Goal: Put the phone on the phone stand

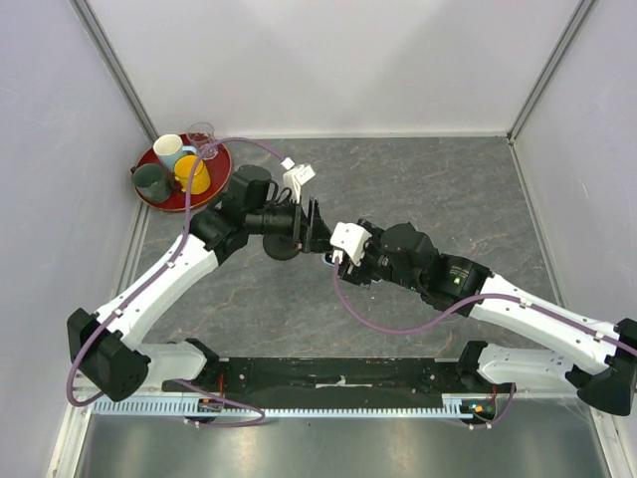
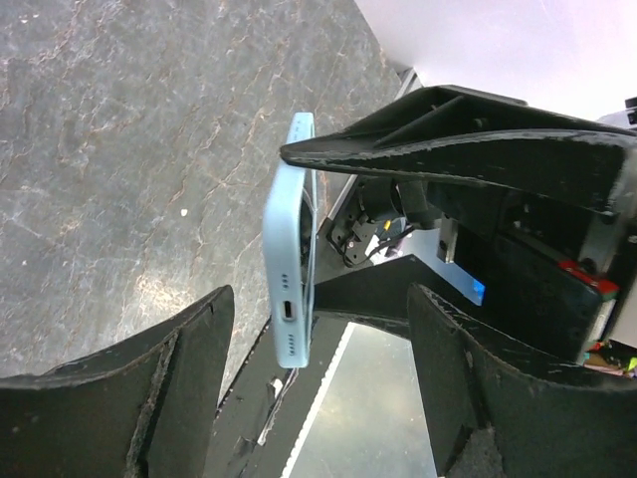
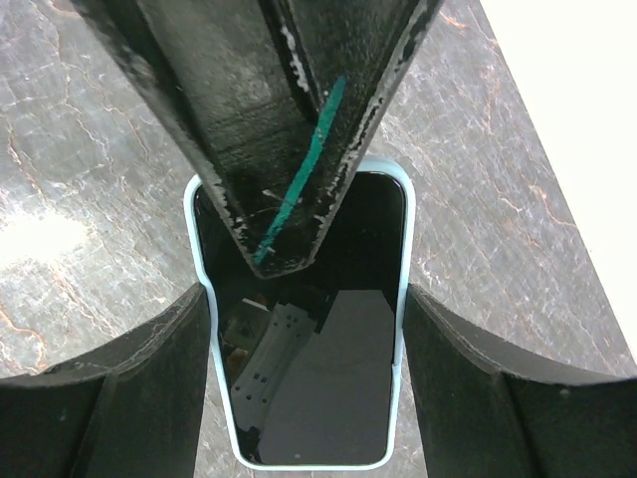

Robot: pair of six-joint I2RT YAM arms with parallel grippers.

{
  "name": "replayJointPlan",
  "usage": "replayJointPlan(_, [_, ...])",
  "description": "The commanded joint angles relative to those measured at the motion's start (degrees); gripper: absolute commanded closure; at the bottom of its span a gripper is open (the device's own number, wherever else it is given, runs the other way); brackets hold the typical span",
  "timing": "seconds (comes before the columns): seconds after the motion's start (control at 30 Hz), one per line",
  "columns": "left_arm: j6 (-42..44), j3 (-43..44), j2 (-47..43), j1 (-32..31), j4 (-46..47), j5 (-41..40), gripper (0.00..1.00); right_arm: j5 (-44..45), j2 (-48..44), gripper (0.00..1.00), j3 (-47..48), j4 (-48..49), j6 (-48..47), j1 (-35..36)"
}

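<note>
The phone (image 3: pixel 304 349), black screen in a light blue case, hangs above the tabletop with my right gripper (image 3: pixel 306 294) shut on its two long sides. In the left wrist view the phone (image 2: pixel 287 261) shows edge-on, charging port toward the camera. My left gripper (image 2: pixel 320 299) stands open around it, with a gap on each side, and one left finger (image 3: pixel 269 129) crosses in front of the phone's top. From above, both grippers (image 1: pixel 320 239) meet at mid-table. A dark round shape (image 1: pixel 283 248) under the left wrist may be the phone stand; it is mostly hidden.
A red tray (image 1: pixel 225 159) at the back left holds a light blue cup (image 1: pixel 169 149), a yellow cup (image 1: pixel 193 175), a dark green cup (image 1: pixel 152 182) and a glass (image 1: pixel 202 133). White walls enclose the grey marbled table (image 1: pixel 438 189).
</note>
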Motion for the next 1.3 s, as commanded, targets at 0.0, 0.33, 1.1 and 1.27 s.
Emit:
replayJointPlan(0.0, [0.70, -1.23, -2.92, -0.17, 0.91, -2.80, 0.24, -0.70, -1.51, 1.00, 4.00, 3.38, 0.66, 0.49])
replayJointPlan(0.33, [-1.06, -3.26, 0.06, -0.78, 4.51, 4.31, 0.31, -1.32, -0.02, 1.00, 6.55, 3.11, 0.57, 2.07])
replayJointPlan(1.1, [1.49, 4.21, -9.78, -0.61, -1.90, -27.50, 0.98, -4.63, 1.57, 0.02, -8.99, 17.42, 38.77, -17.95])
replayJointPlan(1.27, [0.17, 6.50, -9.16, -0.61, -1.73, -27.94, 0.98, -27.66, 2.09, 0.02, -16.82, 31.20, 45.92, -21.57])
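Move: The phone is already held in the right hand, about at its fingertips. From the left hand's open fingers its middle lies some 8 cm to the right, 3 cm back and 4 cm lower. The left gripper is thus about 8 cm to the right hand's left, 3 cm farther out and 4 cm higher. The phone stand is roughly 12 cm left of the left hand, 7 cm ahead and 22 cm below. The left fingers shut on the near end of the phone, pinching it by front and back after sinking about 2 cm, while the right hand brings it a little left and up. The right fingers then open off its side edges and that hand goes forward and down, rolling and tipping some 35 degrees; the left carries the phone about 5 cm left and 4 cm forward, turning 20 degrees counter-clockwise. ##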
